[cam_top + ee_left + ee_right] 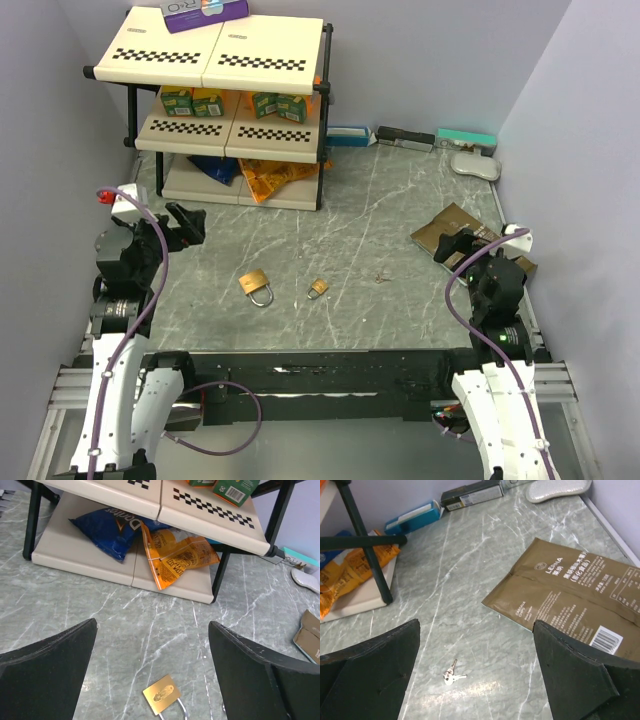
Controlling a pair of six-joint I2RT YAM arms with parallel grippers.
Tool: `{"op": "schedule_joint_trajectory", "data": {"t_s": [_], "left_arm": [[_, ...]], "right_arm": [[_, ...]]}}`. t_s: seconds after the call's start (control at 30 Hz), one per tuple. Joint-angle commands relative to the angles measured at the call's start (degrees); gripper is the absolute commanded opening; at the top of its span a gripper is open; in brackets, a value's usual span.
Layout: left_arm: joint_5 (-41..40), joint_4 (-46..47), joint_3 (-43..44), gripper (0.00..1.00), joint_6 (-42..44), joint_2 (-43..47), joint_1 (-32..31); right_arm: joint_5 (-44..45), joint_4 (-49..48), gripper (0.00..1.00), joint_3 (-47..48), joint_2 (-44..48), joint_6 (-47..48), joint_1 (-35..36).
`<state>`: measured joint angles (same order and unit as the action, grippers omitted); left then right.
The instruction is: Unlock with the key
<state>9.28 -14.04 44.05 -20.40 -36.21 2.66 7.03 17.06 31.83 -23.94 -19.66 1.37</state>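
Observation:
The key (pixel 381 278) is a tiny metal speck lying on the grey marbled table right of centre. In the right wrist view the key (pixel 451 674) shows as a small silvery pair on a ring, on the table between and below my open right gripper (pixel 476 624), which holds nothing. A larger brass padlock (pixel 257 285) and a smaller brass padlock (pixel 317 288) lie left of the key. The larger padlock (pixel 161 694) lies flat below my open, empty left gripper (pixel 152 625). From above, the left gripper (pixel 190 225) hovers at the left, the right gripper (pixel 460 245) at the right.
A cream shelf rack (pixel 225 60) stands at the back left with green boxes, a blue chip bag (pixel 107 527) and an orange one (pixel 177 557). A brown pouch (pixel 575 597) lies below the right gripper. Small boxes (pixel 405 137) line the back wall.

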Motion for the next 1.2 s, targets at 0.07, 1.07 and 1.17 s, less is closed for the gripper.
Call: {"op": "schedule_joint_trajectory", "data": {"t_s": [0.07,1.07,1.17], "left_arm": [[-2.7,1.9,0.8,0.99,0.6,0.1,0.0],[-2.7,0.8,-1.6,0.99,2.7,-3.3,-13.7],[-3.0,0.5,-1.5,0.99,2.5,-3.3,-13.7]], "right_arm": [[2.6,2.3,0.99,3.1,0.5,-0.2,0.1],[4.7,4.9,0.74,10.7,-42.1,-8.1,30.5],[4.8,4.7,0.70,12.4,-47.3,-9.0,30.5]]}}
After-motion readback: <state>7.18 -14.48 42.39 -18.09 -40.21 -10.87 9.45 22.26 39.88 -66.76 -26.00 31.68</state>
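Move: The key lies on the table about 13 cm left of the right hand, some 2 cm ahead and 23 cm below; the small padlock is 15 cm left of the key and 3 cm nearer. The brown package's middle is roughly 11 cm right and 12 cm ahead of the right hand. From the left hand, the small padlock lies about 24 cm right, the key 40 cm right, both a few centimetres back and 29 cm below. Right hand sweeps 15 cm down and left towards the key, tipping down, fingers narrowing; left shifts 6 cm right, sinking. ##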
